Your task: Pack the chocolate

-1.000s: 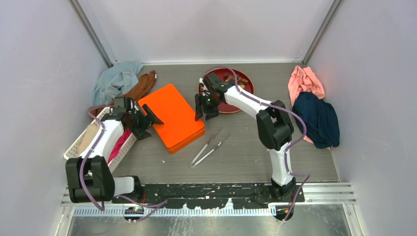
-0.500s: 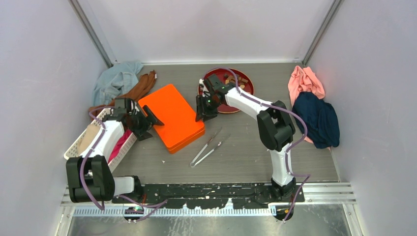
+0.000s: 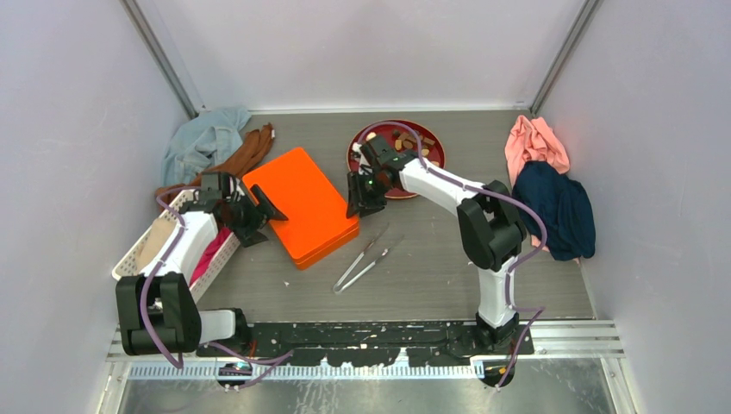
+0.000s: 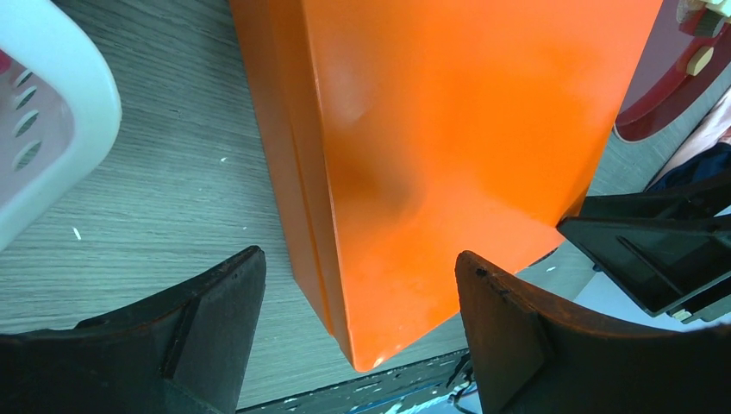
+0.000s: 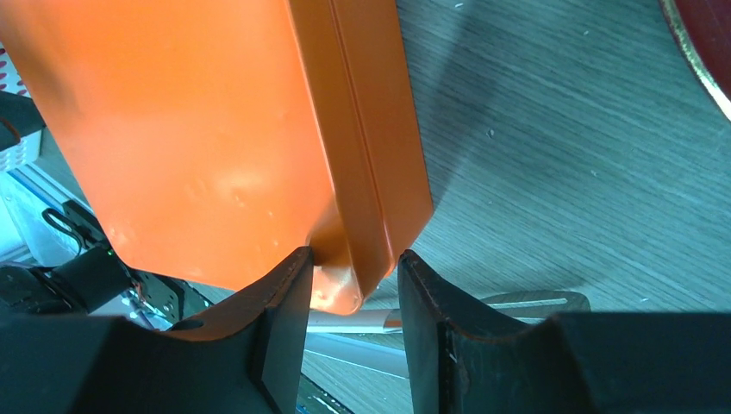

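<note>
The chocolate (image 3: pixel 412 140) lies as small brown and cream pieces on a dark red plate (image 3: pixel 438 148) at the back centre; one piece (image 4: pixel 700 59) shows in the left wrist view. A closed orange box (image 3: pixel 302 203) lies left of the plate. My right gripper (image 3: pixel 362 205) sits at the box's right corner, between box and plate. In the right wrist view it (image 5: pixel 355 259) is shut on that corner of the box (image 5: pixel 190 129). My left gripper (image 3: pixel 261 222) is open and straddles the box's left long edge without touching it (image 4: pixel 360 263).
Metal tweezers (image 3: pixel 366 257) lie on the table in front of the box, also just beyond my right fingers (image 5: pixel 534 302). A white basket (image 3: pixel 142 250) stands at the left. Blue-grey and brown cloths (image 3: pixel 207 142) lie back left, pink and navy cloths (image 3: pixel 552 190) at the right.
My right gripper has narrowed its jaws onto the box's corner and shifted slightly right. The left arm and the box have stayed put.
</note>
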Robot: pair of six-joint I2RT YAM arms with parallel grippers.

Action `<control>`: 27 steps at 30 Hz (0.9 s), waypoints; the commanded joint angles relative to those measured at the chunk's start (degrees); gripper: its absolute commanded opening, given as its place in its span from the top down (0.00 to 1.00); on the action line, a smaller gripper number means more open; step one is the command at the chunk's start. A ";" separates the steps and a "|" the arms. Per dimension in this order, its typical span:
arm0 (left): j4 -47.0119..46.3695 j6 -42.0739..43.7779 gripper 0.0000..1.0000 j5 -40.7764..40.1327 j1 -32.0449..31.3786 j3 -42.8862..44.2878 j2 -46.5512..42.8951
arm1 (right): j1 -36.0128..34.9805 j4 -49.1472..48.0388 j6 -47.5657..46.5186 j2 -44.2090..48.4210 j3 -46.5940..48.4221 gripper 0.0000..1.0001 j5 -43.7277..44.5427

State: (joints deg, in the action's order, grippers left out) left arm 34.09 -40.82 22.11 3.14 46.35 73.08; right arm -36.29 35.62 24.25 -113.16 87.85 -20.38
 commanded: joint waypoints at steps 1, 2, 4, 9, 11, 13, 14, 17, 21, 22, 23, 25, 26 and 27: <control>-1.13 1.03 0.19 1.26 0.41 -0.12 -1.24 | -0.74 3.33 -1.35 2.62 -1.69 0.54 1.10; -0.98 1.01 0.19 1.23 0.45 -0.12 -1.45 | -0.82 3.43 -1.40 2.67 -1.72 0.54 1.05; -0.75 0.92 0.19 1.31 0.41 -0.33 -2.15 | -1.11 3.84 -1.63 2.64 -1.77 0.54 1.03; -0.10 0.58 0.19 1.62 0.39 -1.17 -3.94 | -1.81 5.57 -2.57 3.40 -1.81 0.54 2.07; 0.16 0.48 0.19 1.87 0.43 -1.74 -4.78 | -2.16 6.68 -3.20 3.60 -1.85 0.55 2.94; 0.66 0.53 0.19 1.88 0.46 -2.25 -5.52 | -2.35 7.17 -3.56 3.93 -2.17 0.54 3.45; 0.85 0.68 0.19 1.80 0.42 -2.43 -5.76 | -2.34 7.15 -3.60 4.12 -2.44 0.54 3.42; 1.30 0.82 0.19 1.71 0.40 -2.30 -6.40 | -2.39 7.42 -3.64 4.80 -1.98 0.54 2.73; 1.77 0.95 0.19 1.51 0.43 -0.95 -6.43 | -2.45 6.67 -2.93 5.96 0.36 0.43 2.57; 1.92 1.00 0.19 1.20 0.39 -0.51 -6.30 | -2.44 6.40 -2.83 5.95 1.14 0.38 2.99; 2.02 1.12 0.19 1.04 0.42 -0.03 -6.03 | -2.37 6.19 -2.90 5.66 2.03 0.34 3.44; 1.93 1.26 0.19 0.57 0.45 0.67 -5.36 | -2.06 5.88 -3.22 4.16 3.92 0.32 3.98; 1.80 1.29 0.19 0.29 0.46 1.00 -4.95 | -1.77 6.10 -3.31 3.04 5.37 0.31 3.58; 1.78 1.35 0.19 0.02 0.41 1.40 -4.54 | -1.39 6.44 -3.45 1.92 6.84 0.30 2.97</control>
State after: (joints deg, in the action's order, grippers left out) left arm 36.14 -40.25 22.48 3.14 44.27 68.03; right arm -38.28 42.26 21.89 -110.67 88.12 -17.63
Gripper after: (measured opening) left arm 0.811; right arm 0.684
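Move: Just behind and slightly left of the closed orange chocolate box's middle, the right hand's target lies near: its fingers straddle the near-right corner, with the box's middle about 2 cm ahead, 12 cm left and 4 cm lower. The tongs lie roughly 9 cm back and 2 cm right of this hand, the red plate 13 cm ahead and 9 cm right. From the left hand, the box's middle is some 5 cm ahead, 6 cm right and 5 cm lower; the white basket stands 21 cm left, 5 cm back. Drawing back about 2.5 cm towards its base and drifting a little right, the right hand leaves the lid's near-right corner, turning slightly and spreading its part-open fingers wider late on. The left hand, fingers still wide around the box's left side, also eases back about 1.5 cm and lifts slightly, gripping nothing. ##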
